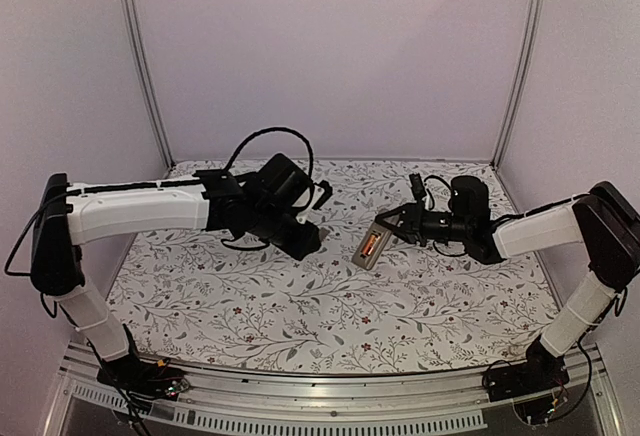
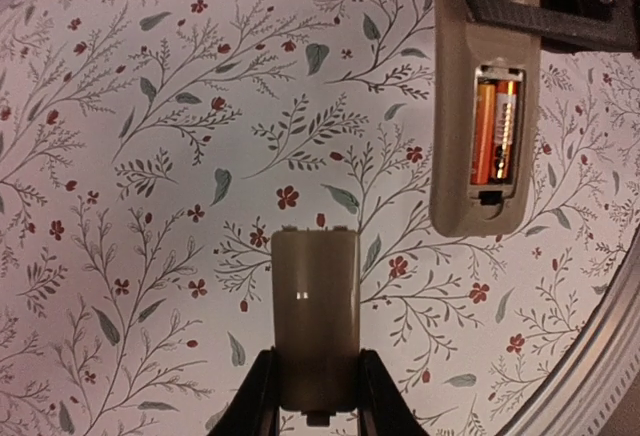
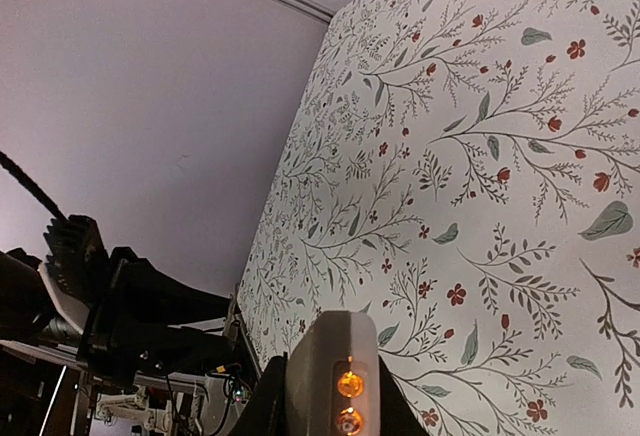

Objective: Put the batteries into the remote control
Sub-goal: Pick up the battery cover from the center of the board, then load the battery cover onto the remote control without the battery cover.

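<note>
My right gripper [image 1: 392, 226] is shut on the remote control [image 1: 369, 248] and holds it above the table with its grey-tan back up. In the left wrist view the remote control [image 2: 455, 126] shows an open compartment with two orange-red batteries [image 2: 497, 128] lying side by side in it. From the right wrist, the remote control [image 3: 318, 356] sits between the jaws of the right gripper [image 3: 330, 404], and orange buttons on its front show. My left gripper [image 2: 317, 358] is shut on a small flat grey-tan plastic piece [image 2: 315, 286], well above the cloth and left of the remote. The left gripper [image 1: 306, 243] shows in the top view.
A floral cloth [image 1: 300, 306] covers the table. Pale walls and metal posts [image 1: 140, 56] enclose the back and sides. An aluminium rail [image 1: 330, 391] runs along the near edge between the two arm bases.
</note>
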`<action>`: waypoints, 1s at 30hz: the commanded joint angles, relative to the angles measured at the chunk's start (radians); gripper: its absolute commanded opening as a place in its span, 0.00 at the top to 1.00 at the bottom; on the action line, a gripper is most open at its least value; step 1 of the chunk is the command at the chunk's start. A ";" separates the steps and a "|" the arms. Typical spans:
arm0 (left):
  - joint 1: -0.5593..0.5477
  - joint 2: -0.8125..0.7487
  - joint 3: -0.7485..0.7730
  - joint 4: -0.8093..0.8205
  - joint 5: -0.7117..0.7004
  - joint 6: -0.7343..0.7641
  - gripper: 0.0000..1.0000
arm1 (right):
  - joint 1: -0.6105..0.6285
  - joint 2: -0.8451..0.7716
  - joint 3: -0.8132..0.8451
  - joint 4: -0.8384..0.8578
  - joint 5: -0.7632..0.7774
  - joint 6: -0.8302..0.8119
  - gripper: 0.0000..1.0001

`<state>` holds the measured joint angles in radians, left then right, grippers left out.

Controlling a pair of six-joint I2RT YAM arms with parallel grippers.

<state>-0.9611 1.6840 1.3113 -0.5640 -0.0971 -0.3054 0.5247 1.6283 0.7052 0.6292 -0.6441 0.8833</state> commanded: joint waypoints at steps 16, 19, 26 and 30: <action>-0.154 0.198 0.278 -0.123 -0.001 0.095 0.79 | 0.072 0.047 -0.056 0.200 0.092 0.118 1.00; -0.157 0.211 0.292 -0.127 -0.012 0.094 0.79 | 0.078 0.049 -0.060 0.212 0.093 0.123 1.00; -0.155 0.228 0.316 -0.140 -0.071 0.091 0.79 | 0.092 0.062 -0.067 0.246 0.094 0.142 1.00; -0.156 0.246 0.334 -0.150 -0.074 0.089 0.79 | 0.094 0.063 -0.067 0.251 0.096 0.147 1.00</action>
<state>-1.1019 1.9003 1.6138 -0.6807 -0.1490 -0.2241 0.6106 1.6779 0.6479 0.8322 -0.5583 1.0161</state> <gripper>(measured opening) 0.224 0.185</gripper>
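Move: About 10 cm to the right of the left hand, which already grips the battery cover, and some 2 cm ahead and 3 cm lower lies the remote's open battery compartment. The right gripper's fingers on the remote are roughly 13 cm right of the left hand and 6 cm ahead; the remote's near end is 9 cm right, 2 cm back. From the right hand, the compartment is about 4 cm back, 3 cm left and slightly below. Carrying the battery cover in a kept grip, the left hand swings about 7 cm right and some 3 cm back, rising on the way and then sinking about as much over the compartment; it turns roughly 10 degrees clockwise and ends with a small forward creep. The right hand keeps hold of the remote and brings it about 2 cm left and slightly back to meet the cover. ##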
